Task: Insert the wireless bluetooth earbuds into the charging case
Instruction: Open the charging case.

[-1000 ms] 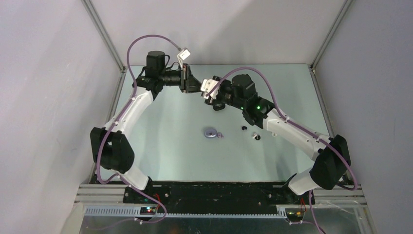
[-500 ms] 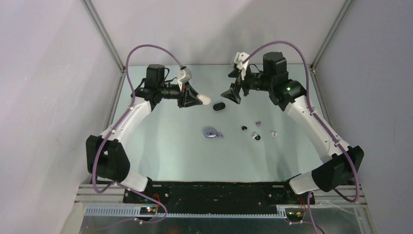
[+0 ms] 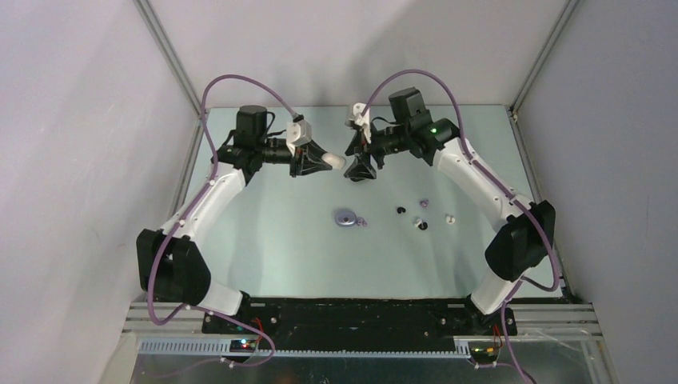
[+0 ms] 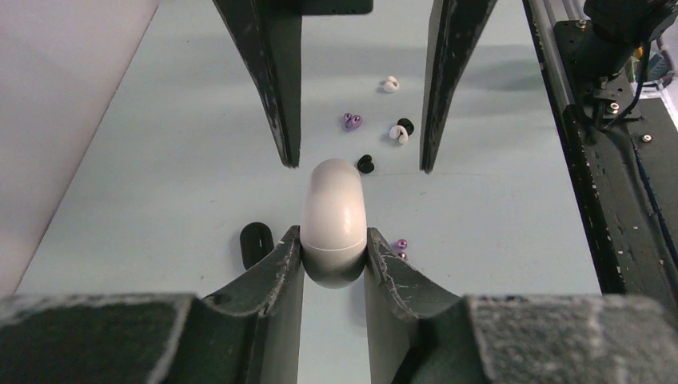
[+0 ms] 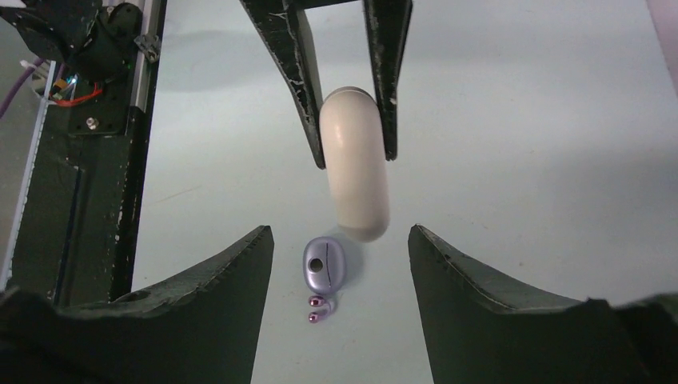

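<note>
My left gripper is shut on a white oval charging case, holding it closed above the table at the back. My right gripper is open and faces it end on, the case's free tip just short of its jaws. Wireless bluetooth earbuds lie scattered on the table: a black one, a lavender one, a black and white pair and a white one. A lavender case lies closed with a lavender earbud beside it.
A black oval case lies on the table below the grippers; in the top view the right gripper covers it. Aluminium frame rails border the table at the left and right.
The right gripper let go of the white case, swung off to the back right with its jaws wide, then came back left to face the case. The left gripper kept the case.
</note>
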{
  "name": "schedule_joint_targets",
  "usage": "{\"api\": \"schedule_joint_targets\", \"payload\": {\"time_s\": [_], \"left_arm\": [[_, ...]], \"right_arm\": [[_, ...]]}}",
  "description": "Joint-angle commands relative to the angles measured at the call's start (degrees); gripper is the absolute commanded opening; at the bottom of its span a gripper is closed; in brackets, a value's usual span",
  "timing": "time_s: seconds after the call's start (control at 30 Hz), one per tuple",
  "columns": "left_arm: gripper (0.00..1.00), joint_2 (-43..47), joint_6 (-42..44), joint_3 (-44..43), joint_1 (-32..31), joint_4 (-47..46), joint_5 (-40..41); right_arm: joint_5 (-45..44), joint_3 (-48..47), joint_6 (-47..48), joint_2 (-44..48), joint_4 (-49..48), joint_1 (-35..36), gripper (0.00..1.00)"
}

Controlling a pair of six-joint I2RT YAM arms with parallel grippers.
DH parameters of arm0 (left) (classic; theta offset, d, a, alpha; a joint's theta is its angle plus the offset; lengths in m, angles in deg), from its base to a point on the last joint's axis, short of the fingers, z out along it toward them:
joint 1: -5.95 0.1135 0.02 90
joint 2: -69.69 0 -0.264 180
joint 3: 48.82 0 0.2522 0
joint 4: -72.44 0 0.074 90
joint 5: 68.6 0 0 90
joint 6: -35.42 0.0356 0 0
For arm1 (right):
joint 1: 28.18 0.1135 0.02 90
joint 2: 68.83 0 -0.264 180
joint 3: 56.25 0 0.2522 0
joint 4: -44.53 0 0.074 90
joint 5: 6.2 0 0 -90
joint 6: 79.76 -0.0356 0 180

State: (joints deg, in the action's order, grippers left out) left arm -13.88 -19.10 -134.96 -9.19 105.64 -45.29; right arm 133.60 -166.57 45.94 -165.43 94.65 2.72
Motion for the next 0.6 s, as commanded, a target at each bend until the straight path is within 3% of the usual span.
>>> {"api": "schedule_joint_targets", "payload": {"time_s": [0.0,0.13,0.33,0.47,0.57], "left_arm": [[0.00,1.57,1.27,-0.35,0.02,-2.00,-2.19],[0.00,1.71,0.35,0.06,0.01,-3.23,-2.03],[0.00,1.68,-2.96,1.29,0.01,-7.01,-1.13],[0.13,1.83,-7.53,3.86,0.01,-13.12,0.02],[0.30,1.85,-11.35,5.68,0.02,-16.82,0.59]], "right_arm": [[0.33,-2.30,2.45,0.07,-1.25,1.53,0.66],[-1.09,-1.45,1.01,-0.47,-4.30,3.02,0.63],[-3.25,-1.23,-0.45,-1.50,-6.21,4.14,0.50],[-5.75,-0.90,-0.13,-0.85,-5.67,3.97,0.39],[-7.33,-1.14,1.22,-0.29,-3.28,3.84,0.32]]}}
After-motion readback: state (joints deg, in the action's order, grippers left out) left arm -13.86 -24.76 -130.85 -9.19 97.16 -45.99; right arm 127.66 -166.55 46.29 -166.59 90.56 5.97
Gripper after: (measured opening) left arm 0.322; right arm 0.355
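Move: In mid-air between the two hands sits the charging case, already pinched by the left fingers, its middle about 2 cm to the left hand's right. From the open right hand it lies some 4 cm to the left and 1 cm ahead, at about its height. On the table, roughly 23 cm below the right hand, a black pill case lies 5 cm ahead and 4 cm right; a purple disc lies 7 cm back and 1 cm left. Closing in on the free end of the held charging case, the right hand slides about 2 cm left, first easing slightly back and then about 1.5 cm forward, while its fingers narrow from wide to roughly half that gap around the case near its seam. The left hand keeps its pinch on the other end and stays nearly in place, dipping about 1 cm late on. ##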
